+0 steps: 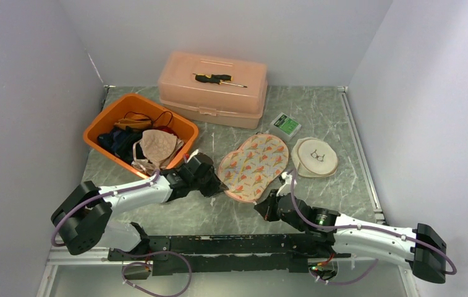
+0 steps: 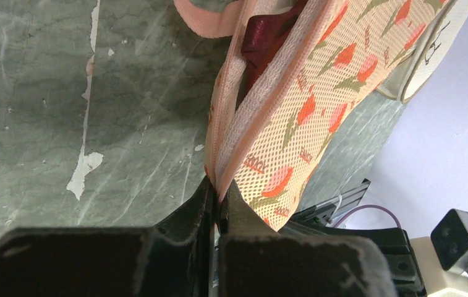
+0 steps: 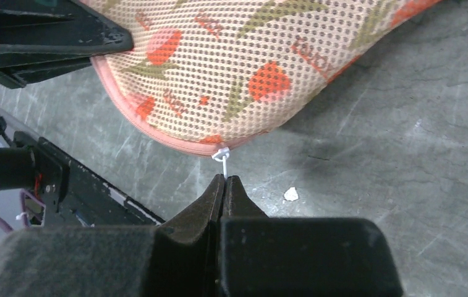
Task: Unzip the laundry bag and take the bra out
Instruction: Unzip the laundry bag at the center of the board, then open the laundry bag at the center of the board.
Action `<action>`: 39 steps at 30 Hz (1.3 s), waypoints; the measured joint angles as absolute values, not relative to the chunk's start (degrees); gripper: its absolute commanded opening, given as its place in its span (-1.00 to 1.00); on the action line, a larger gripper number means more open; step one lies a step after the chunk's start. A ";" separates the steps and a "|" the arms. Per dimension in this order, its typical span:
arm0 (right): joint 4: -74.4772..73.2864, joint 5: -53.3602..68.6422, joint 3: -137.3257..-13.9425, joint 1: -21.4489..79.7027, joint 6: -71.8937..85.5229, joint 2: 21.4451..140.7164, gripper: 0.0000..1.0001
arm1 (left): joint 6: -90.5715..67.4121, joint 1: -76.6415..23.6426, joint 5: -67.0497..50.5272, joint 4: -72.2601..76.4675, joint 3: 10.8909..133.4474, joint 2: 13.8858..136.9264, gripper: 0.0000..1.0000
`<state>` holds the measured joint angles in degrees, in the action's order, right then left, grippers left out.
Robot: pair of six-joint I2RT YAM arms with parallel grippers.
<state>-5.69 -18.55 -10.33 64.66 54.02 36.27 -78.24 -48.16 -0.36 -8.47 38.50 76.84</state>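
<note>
The laundry bag [image 1: 254, 166] is an oval mesh pouch with an orange flower print and pink trim, lying mid-table. My left gripper [image 1: 219, 185] is shut on the pink edge of the laundry bag [image 2: 293, 105] at its near left end. The zip gapes there, and a dark red bra [image 2: 265, 43] shows inside. My right gripper [image 1: 279, 197] is shut on the white zipper pull [image 3: 222, 156] at the near edge of the laundry bag [image 3: 231, 68].
An orange basket [image 1: 102, 127] of clothes stands at the left. A pink plastic case [image 1: 214, 86] with a screwdriver [image 1: 219, 78] on top sits at the back. A round cream pouch [image 1: 314, 156] and a small green box [image 1: 285, 125] lie right of the bag.
</note>
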 measured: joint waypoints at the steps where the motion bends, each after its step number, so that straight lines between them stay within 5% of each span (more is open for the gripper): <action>1: -5.98 -19.05 -10.31 64.66 54.50 36.49 -1.00 | -78.13 -48.18 -0.38 -8.47 38.50 76.84 -0.95; 10: -7.27 -22.22 -10.09 64.71 58.30 38.85 -1.00 | -75.99 -48.07 -1.34 -7.88 38.50 76.84 -0.94; 14: -7.31 -22.11 -10.09 64.71 57.87 38.92 0.03 | -74.91 -48.07 -1.69 -7.57 38.48 76.84 -0.70; 17: -8.47 -21.85 -10.20 64.69 56.21 38.24 0.34 | -73.14 -47.86 -1.80 -7.57 38.48 76.84 -0.36; 21: -13.61 -20.34 -13.85 64.71 52.71 36.97 0.42 | -70.61 -47.94 -2.24 -8.12 38.48 76.75 0.24; 23: -16.32 -20.27 -17.65 64.71 51.09 36.56 0.44 | -69.01 -48.12 -2.26 -9.76 38.50 76.05 0.39; 31: -20.51 -25.91 -27.31 64.71 46.35 32.64 0.42 | -59.22 -48.25 1.58 -23.83 42.98 64.60 0.41; 39: -10.50 -31.00 -10.37 64.60 45.01 23.73 0.33 | -45.06 -47.42 6.00 -20.95 47.00 67.66 0.43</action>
<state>-10.50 -31.00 -10.37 64.60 45.01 23.73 -45.06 -47.42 6.00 -20.95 47.00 67.66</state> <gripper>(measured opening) 0.681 0.703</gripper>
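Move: The laundry bag is already pinched by its near-left edge beside the part-open zip in the left gripper, its middle about 9 cm ahead, 9 cm right and 3 cm below. From the right gripper, which holds the white cord at the bag's near end, that middle is some 15 cm straight ahead and 3 cm lower. The round white pouch lies about 20 cm ahead and 19 cm right of the right gripper; the orange bin is some 19 cm ahead and 27 cm left of the left. Keep the left grip on the bag's edge while the right gripper draws the cord a last 1 to 2 cm down and right; then open both and let go. Lift the right about 10 cm, easing forward and right, and lower it again partway by the bag's near end. Pull the left slightly back, then up and left, tilting its fingers outward some 25 degrees and turning clockwise, before it eases forward and starts down. ##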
